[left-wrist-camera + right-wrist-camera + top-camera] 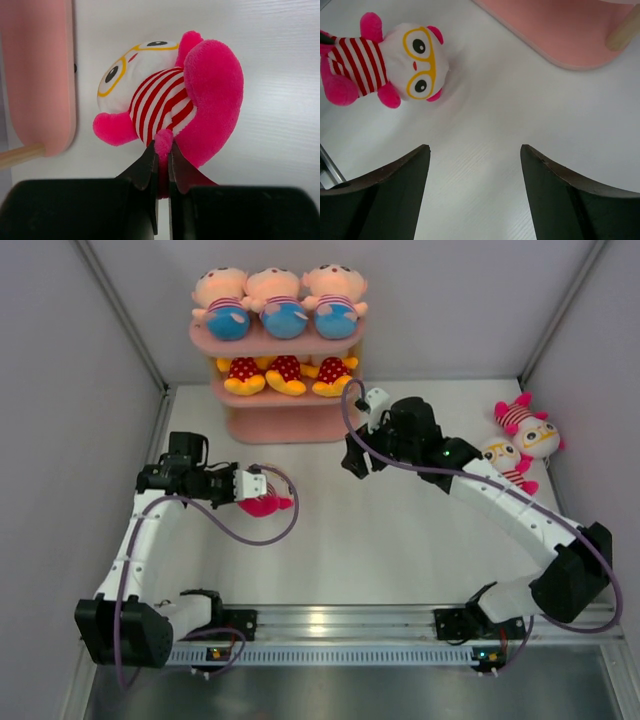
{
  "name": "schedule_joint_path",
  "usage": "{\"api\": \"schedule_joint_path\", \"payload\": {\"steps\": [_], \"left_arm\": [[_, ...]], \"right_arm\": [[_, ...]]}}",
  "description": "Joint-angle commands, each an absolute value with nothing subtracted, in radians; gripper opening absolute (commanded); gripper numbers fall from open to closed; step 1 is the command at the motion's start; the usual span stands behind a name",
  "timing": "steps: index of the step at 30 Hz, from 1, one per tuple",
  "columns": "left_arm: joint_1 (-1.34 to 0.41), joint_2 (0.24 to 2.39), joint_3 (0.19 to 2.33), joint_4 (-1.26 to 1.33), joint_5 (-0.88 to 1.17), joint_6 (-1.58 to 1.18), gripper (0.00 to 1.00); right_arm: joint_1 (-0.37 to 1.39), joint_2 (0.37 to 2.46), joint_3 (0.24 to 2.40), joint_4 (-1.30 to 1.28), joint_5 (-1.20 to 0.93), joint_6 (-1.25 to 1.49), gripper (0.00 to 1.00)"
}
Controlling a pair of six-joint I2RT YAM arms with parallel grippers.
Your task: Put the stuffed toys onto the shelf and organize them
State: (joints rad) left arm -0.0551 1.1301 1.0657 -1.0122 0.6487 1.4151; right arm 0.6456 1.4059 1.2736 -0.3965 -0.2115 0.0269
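Observation:
My left gripper (262, 492) is shut on a pink limb of a white-faced, pink-striped stuffed toy (165, 100), held left of the table's centre; the toy (268, 504) also shows in the right wrist view (385, 62). My right gripper (352, 462) is open and empty (475, 150) over bare table, just in front of the pink shelf (285, 425). Three peach-headed dolls (283, 302) lie on the shelf's top board. Three yellow-orange, red-dotted toys (286, 374) lie on the middle board. Two more pink-striped toys (522, 438) lie on the table at the right.
Grey walls enclose the table on the left, back and right. The shelf's bottom board (42, 75) is close behind the held toy, with a wooden post (624, 31) seen from the left wrist. A metal rail (340, 625) runs along the near edge.

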Motion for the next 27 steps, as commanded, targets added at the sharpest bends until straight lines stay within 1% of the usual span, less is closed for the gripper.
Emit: {"api": "schedule_joint_path", "payload": {"steps": [1, 3, 8, 16, 21, 22, 25, 27], "left_arm": [[-0.057, 1.135, 1.114, -0.839, 0.683, 1.408, 0.00], [-0.057, 1.135, 1.103, -0.790, 0.664, 1.408, 0.00], [-0.057, 1.140, 1.039, -0.528, 0.585, 1.350, 0.00], [-0.057, 1.219, 0.924, -0.164, 0.512, 1.273, 0.00], [-0.058, 1.293, 0.852, 0.078, 0.480, 1.120, 0.00], [-0.058, 1.302, 0.842, 0.174, 0.451, 1.094, 0.00], [-0.058, 1.354, 0.833, 0.279, 0.420, 1.011, 0.00], [-0.058, 1.403, 0.862, 0.281, 0.413, 0.937, 0.00]], "right_arm": [[0.629, 1.333, 1.233, -0.328, -0.144, 0.009, 0.74], [0.605, 1.318, 1.212, -0.325, -0.138, 0.008, 0.74], [0.566, 1.325, 1.204, -0.328, -0.126, 0.009, 0.74], [0.549, 1.338, 1.200, -0.327, -0.121, -0.028, 0.74], [0.534, 1.344, 1.201, -0.333, -0.123, -0.029, 0.74], [0.532, 1.344, 1.200, -0.337, -0.123, -0.032, 0.74], [0.528, 1.344, 1.197, -0.341, -0.118, -0.038, 0.74], [0.523, 1.345, 1.198, -0.347, -0.115, -0.041, 0.74]]}}
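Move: About 20 cm ahead of the left hand, 2 cm to its right and 10 cm lower, is the empty left end of the bottom shelf, where its pink striped toy is headed. The left yellow toy on the middle shelf sits some 14 cm above that spot; the middle yellow toy is 9 cm right of the left one. From the right hand, the spot is 14 cm ahead, 22 cm left and 16 cm below; the nearer loose pink toy is 35 cm right, 7 cm ahead, 16 cm below. Carrying the pink toy, still pinched by one limb, forward about 16 cm to the bottom shelf, the left hand rises some 3 cm at first and sinks back, while its fingers swing up and round counter-clockwise, some 30 degrees in all, to point more forward. The open, empty right hand backs off some 5 cm to the right and slightly forward, slowing towards the loose pink toys. ##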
